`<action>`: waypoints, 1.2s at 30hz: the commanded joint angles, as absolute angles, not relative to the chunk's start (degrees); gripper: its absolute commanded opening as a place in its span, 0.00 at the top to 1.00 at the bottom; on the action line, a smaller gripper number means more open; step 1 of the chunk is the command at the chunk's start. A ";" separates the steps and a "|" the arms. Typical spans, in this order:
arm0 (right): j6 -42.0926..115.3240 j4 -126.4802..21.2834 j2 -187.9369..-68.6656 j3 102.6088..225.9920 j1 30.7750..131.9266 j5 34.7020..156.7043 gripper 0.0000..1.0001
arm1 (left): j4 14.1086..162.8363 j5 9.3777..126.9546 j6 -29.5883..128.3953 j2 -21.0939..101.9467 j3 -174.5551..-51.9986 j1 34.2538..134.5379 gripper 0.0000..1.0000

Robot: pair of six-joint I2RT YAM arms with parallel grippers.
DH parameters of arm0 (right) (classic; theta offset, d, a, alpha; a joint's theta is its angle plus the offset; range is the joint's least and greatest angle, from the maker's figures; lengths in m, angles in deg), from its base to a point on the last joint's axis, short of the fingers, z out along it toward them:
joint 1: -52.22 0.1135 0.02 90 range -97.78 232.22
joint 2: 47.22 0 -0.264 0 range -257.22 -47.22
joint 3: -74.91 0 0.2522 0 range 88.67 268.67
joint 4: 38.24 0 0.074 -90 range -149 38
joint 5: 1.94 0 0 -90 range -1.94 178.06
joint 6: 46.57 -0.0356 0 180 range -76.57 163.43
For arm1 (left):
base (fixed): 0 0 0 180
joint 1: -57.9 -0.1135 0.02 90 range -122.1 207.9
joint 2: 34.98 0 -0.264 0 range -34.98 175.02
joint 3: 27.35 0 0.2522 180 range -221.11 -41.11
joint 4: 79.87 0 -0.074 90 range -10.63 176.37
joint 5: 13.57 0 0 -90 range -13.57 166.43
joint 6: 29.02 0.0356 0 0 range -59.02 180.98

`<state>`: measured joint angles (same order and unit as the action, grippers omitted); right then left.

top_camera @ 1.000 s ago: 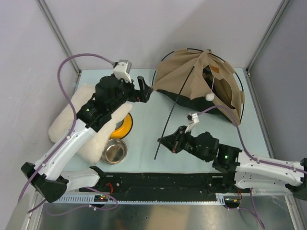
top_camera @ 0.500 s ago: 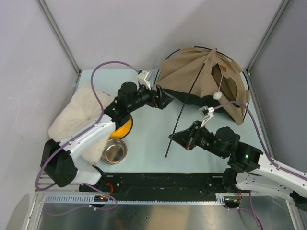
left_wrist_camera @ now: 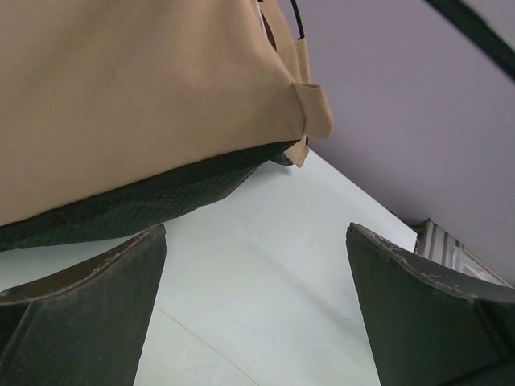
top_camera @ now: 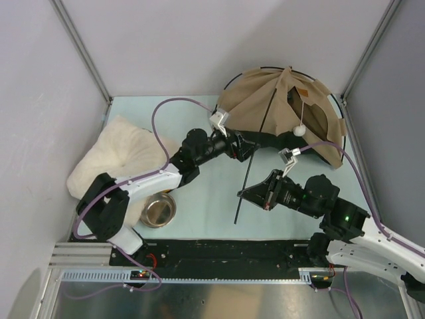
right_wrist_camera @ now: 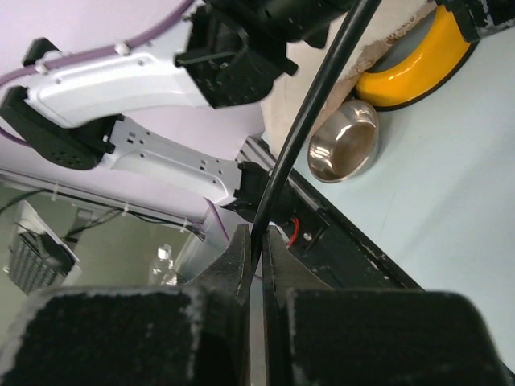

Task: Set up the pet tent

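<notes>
The pet tent [top_camera: 255,100] is a half-raised heap of tan fabric at the back right, with a white pom-pom [top_camera: 299,131] hanging at its front. One thin black pole [top_camera: 255,143] runs from its top down toward the table's middle. My right gripper [top_camera: 244,195] is shut on the lower part of this pole [right_wrist_camera: 322,96], which is pinched between the fingers [right_wrist_camera: 241,265]. My left gripper [top_camera: 249,147] is open just at the tent's lower left edge. In the left wrist view the tan fabric [left_wrist_camera: 145,96] and the dark base [left_wrist_camera: 137,205] lie just beyond the open gripper [left_wrist_camera: 256,233], with nothing between its fingers.
A cream fluffy pillow [top_camera: 119,156] lies at the left. A steel bowl [top_camera: 159,209] sits beside it, and the yellow holder [right_wrist_camera: 418,64] is under the left arm. Grey walls close in the back and both sides. A black rail [top_camera: 226,252] runs along the near edge.
My left arm has stretched right and low, from above the pillow to the tent's left edge. My right gripper has carried the pole a little to the right, and the tent has shifted.
</notes>
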<state>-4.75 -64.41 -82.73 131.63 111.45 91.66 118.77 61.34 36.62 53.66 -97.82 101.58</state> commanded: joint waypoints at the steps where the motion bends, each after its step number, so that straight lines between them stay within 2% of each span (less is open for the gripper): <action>1: -9.76 -56.83 -82.15 132.30 110.69 89.76 1.00 | 131.97 64.88 34.92 54.59 -96.30 102.20 0.04; 7: -15.73 -49.80 -86.10 134.85 111.43 81.40 1.00 | 134.51 69.83 32.18 54.96 -93.92 102.92 0.04; 15: -13.25 -42.73 -93.84 140.34 112.23 77.91 1.00 | 136.66 75.44 27.48 52.39 -85.40 103.39 0.06; 23: -15.22 -41.13 -99.73 145.15 112.23 75.13 1.00 | 152.73 80.42 29.42 55.14 -79.42 107.29 0.06; 29: -13.21 -37.28 -101.84 145.42 113.76 72.55 1.00 | 168.08 85.30 31.85 65.19 -84.37 108.87 0.04; 36: -12.64 -36.40 -103.74 145.38 116.00 69.58 1.00 | 174.60 89.92 35.61 76.58 -95.26 110.16 0.03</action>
<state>-16.03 -42.31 -103.21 142.38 114.83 72.86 159.38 84.92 31.49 73.40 -90.36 109.27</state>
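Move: The tent corner at the near edge of the tan cloth lies about 14 cm to the right of the open left hand, 6 cm ahead and some 5 cm lower; the pompom hangs just past it, roughly 17 cm right and 9 cm ahead. The slanting black pole's middle passes about 2 cm right of that hand and slightly above. From the right hand, already pinching the pole near its lower end, the tent corner is about 25 cm ahead, 17 cm right and 10 cm below. The black pole, still pinched in the shut right fingers, is carried by its lower end up about 8 cm, forward 7 and left 6, swinging over the left gripper as the right wrist rolls and turns clockwise some 15 degrees each. Below it the left hand, fingers staying wide open, sinks about 6 cm while easing a little left and back, then slips forward and right towards the tent's near edge, turning about 15 degrees counter-clockwise. ##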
